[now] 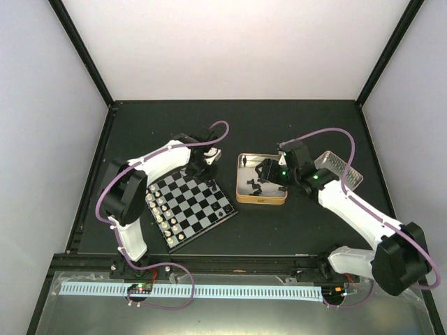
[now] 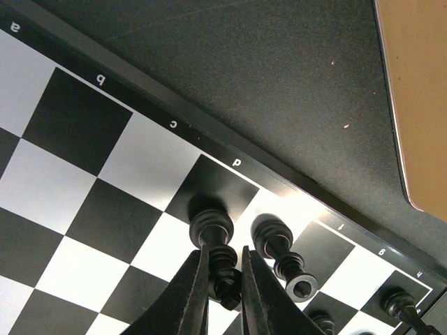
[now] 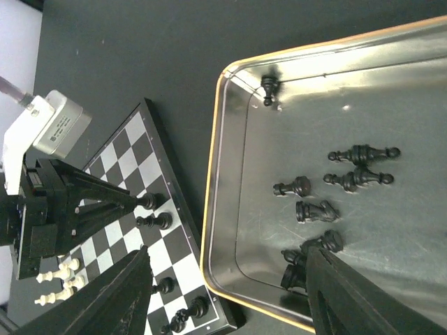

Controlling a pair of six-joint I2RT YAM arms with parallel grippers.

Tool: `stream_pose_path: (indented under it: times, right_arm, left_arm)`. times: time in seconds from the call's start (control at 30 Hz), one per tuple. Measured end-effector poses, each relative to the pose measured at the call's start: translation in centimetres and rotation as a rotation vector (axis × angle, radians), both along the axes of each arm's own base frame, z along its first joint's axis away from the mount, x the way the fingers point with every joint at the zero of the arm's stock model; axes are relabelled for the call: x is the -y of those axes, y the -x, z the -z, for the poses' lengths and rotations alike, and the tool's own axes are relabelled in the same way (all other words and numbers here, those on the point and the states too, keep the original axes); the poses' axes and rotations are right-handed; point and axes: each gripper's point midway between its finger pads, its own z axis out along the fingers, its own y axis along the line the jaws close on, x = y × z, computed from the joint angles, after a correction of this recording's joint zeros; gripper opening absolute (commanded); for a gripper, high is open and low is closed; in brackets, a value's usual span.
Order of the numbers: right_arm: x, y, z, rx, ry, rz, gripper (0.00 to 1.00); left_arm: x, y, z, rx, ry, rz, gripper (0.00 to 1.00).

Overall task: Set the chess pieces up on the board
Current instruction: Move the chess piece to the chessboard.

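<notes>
The board (image 1: pixel 192 207) lies left of centre, and its back row fills the left wrist view (image 2: pixel 70 118). My left gripper (image 2: pixel 223 289) is shut on the upper part of a black chess piece (image 2: pixel 211 227) whose base rests on the dark d-file square at the board's far edge. A second black piece (image 2: pixel 279 244) stands on the pale square beside it. My right gripper (image 3: pixel 229 255) hangs open above the gold-rimmed tin (image 3: pixel 211 174), where several black chess pieces (image 3: pixel 318 209) lie on their sides. Nothing is between its fingers.
Cream-white pieces (image 1: pixel 163 213) line the board's left side, and a few more black pieces (image 3: pixel 192 307) stand along its edge nearest the tin. A clear plastic tray (image 1: pixel 342 167) sits behind the right arm. The tin (image 1: pixel 262 200) lies close to the board's right corner.
</notes>
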Motion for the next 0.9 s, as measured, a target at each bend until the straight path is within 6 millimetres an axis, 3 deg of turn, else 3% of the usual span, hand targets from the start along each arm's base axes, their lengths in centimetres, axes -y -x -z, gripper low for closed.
stream_pose_path:
  times: [0.33, 0.57, 0.9]
  right_arm:
    - [-3.2, -1.3, 0.4, -0.008, 0.059, -0.137, 0.60]
    - [-5.5, -1.2, 2.2, -0.062, 0.109, -0.200, 0.59]
    - [-7.2, -0.5, 4.4, -0.126, 0.167, -0.254, 0.56]
  left_arm:
    - [-0.4, -0.4, -1.1, 0.019, 0.033, 0.005, 0.06]
    - [-1.1, -0.3, -2.5, 0.039, 0.072, -0.015, 0.07]
    - [-0.9, 0.2, -2.3, 0.013, 0.104, -0.013, 0.07]
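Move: The black chess piece in my left fingers is just over the d square, which lies about 4 cm below and 1 cm ahead of that hand. A standing black piece on the e square is about 2 cm right and 1 cm back, its middle 2 cm down. From my open right hand the held piece is some 15 cm left, level ahead, 10 cm below; the tray's rook-like piece is 3 cm left, 1 cm ahead, 14 cm below. I raise my left hand about 2.5 cm off the d square, easing a centimetre left and keeping the chess piece pinched. Meanwhile my right hand, touching nothing, sweeps some 7 cm left from above the tray pieces towards the piece my left hand holds, sinking about 4 cm; its wrist turns some 15 degrees counter-clockwise and its fingers tip steeper down, staying wide. ##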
